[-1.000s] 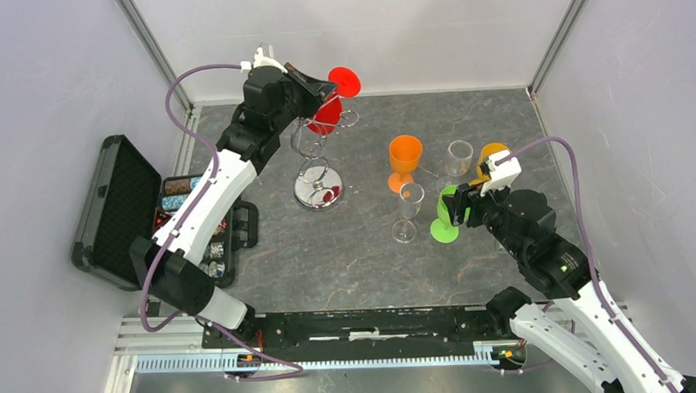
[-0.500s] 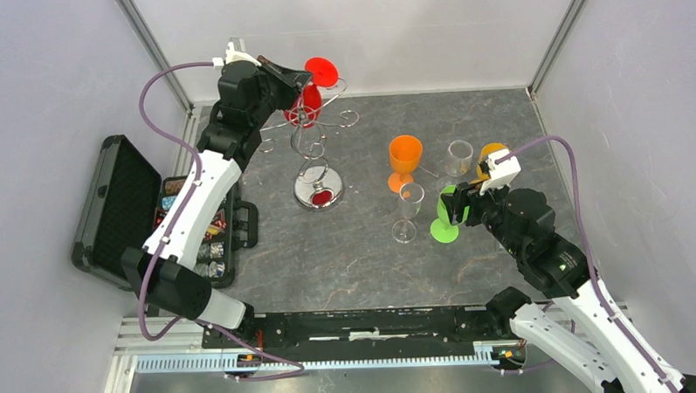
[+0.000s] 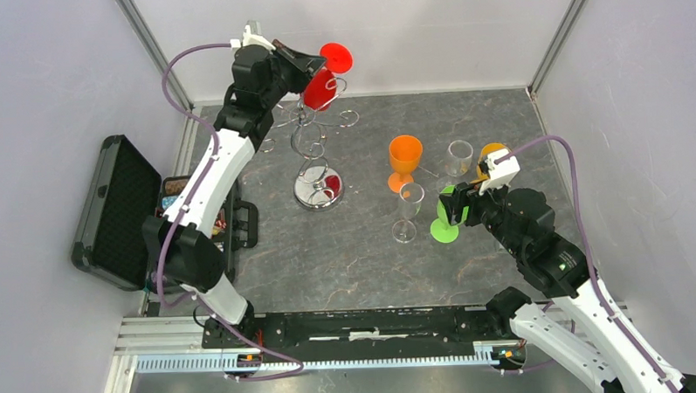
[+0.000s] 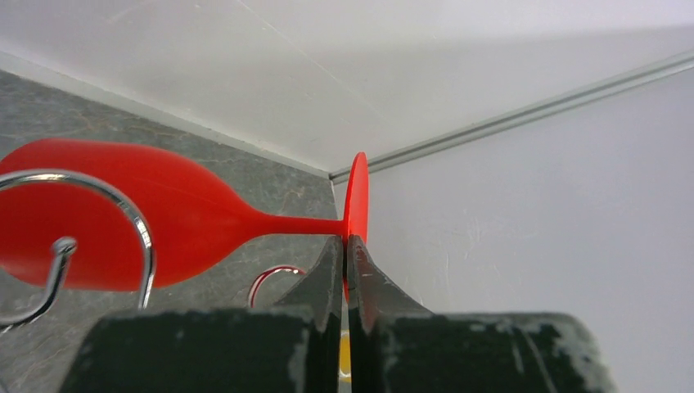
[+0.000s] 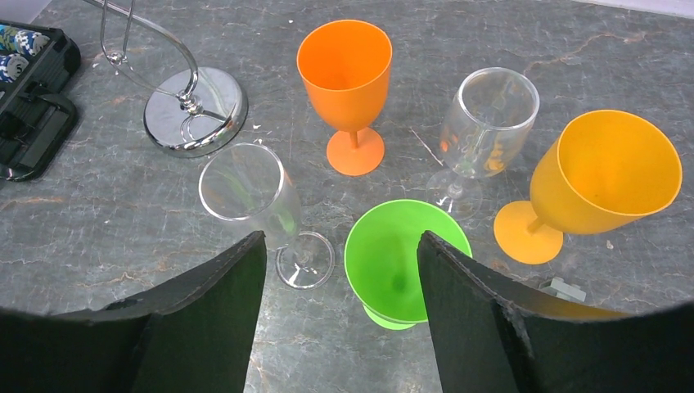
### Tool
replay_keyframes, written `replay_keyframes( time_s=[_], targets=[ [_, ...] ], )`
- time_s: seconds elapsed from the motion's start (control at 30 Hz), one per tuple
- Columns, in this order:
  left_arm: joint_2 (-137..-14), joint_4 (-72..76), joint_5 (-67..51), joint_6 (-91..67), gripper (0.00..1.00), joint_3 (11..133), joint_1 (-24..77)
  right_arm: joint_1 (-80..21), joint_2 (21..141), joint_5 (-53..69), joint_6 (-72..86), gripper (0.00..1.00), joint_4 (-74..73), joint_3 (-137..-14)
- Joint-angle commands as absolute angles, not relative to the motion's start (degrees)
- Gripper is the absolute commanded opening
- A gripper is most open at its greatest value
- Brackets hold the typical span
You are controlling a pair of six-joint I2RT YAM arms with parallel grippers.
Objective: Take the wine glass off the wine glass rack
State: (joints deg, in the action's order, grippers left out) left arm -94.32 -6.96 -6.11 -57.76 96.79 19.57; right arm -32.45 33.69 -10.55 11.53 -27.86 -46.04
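A red wine glass (image 3: 321, 89) lies sideways, high over the back of the table, its bowl among the curled top arms of the chrome wine glass rack (image 3: 312, 147). My left gripper (image 3: 316, 63) is shut on the edge of the glass's round foot (image 4: 357, 196). In the left wrist view the red bowl (image 4: 176, 217) sits behind a wire curl (image 4: 141, 223); whether they touch I cannot tell. My right gripper (image 5: 340, 237) stands open over a green glass (image 5: 398, 258), holding nothing.
Standing on the table at right are an orange glass (image 3: 405, 155), two clear glasses (image 3: 406, 210) (image 3: 458, 158), a yellow glass (image 3: 491, 152) and the green glass (image 3: 445, 225). An open black case (image 3: 118, 213) of small parts lies at the left edge. The back wall is close behind the rack.
The left arm has raised the red glass up and back, first swinging it left, then returning right. The right gripper has stayed over the green glass.
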Motion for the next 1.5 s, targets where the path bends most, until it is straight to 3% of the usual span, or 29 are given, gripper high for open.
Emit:
replay_keyframes(
  time_s=[0.0, 0.13, 0.4, 0.63, 1.1, 1.47],
  targets=[
    [-96.7, 1.5, -13.5, -55.4, 0.02, 101.9, 19.5, -32.2, 33.6, -10.2, 11.3, 0.73, -26.1, -46.8],
    [-99.3, 3.9, -18.7, -56.6, 0.02, 103.5, 20.0, -32.2, 33.8, -10.0, 11.9, 0.74, -25.9, -46.8],
    [-100.0, 10.5, -27.1, -61.7, 0.02, 103.7, 22.6, -32.2, 33.8, -10.0, 15.0, 0.88, -24.0, -46.0],
    [-96.8, 25.8, -32.5, -77.3, 0.02, 97.1, 24.3, -32.2, 30.9, -5.1, 21.2, 0.94, -15.8, -44.3],
    [-84.9, 47.4, -29.1, -109.1, 0.02, 75.3, 29.8, -32.2, 24.6, -0.2, 45.0, 0.98, 21.7, -31.5],
    [-77.6, 55.1, -24.9, -118.2, 0.02, 65.0, 36.2, -32.2, 25.3, -2.3, 52.9, 0.98, 27.2, -28.9]
  ],
)
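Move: My left hand holds the red wine glass by its foot, the bowl hanging straight below, its middle about 8 cm down. My open right hand, where the glass is headed, lies some 25 cm back, 28 cm right and 14 cm lower. The rack stands about 13 cm back, level sideways, 25 cm below. From my right hand the red glass is some 25 cm ahead, 28 cm left and 6 cm up; the green glass is 3 cm left, 17 cm below. I keep my left fingers shut on the red glass's foot and swing it right, then about 20 cm back past the rack, rising some 9 cm, while the wrist turns clockwise and rolls the bowl out towards my right hand. My right hand then rises about 13 cm, rolling left side up some 55 degrees and opening fully. ##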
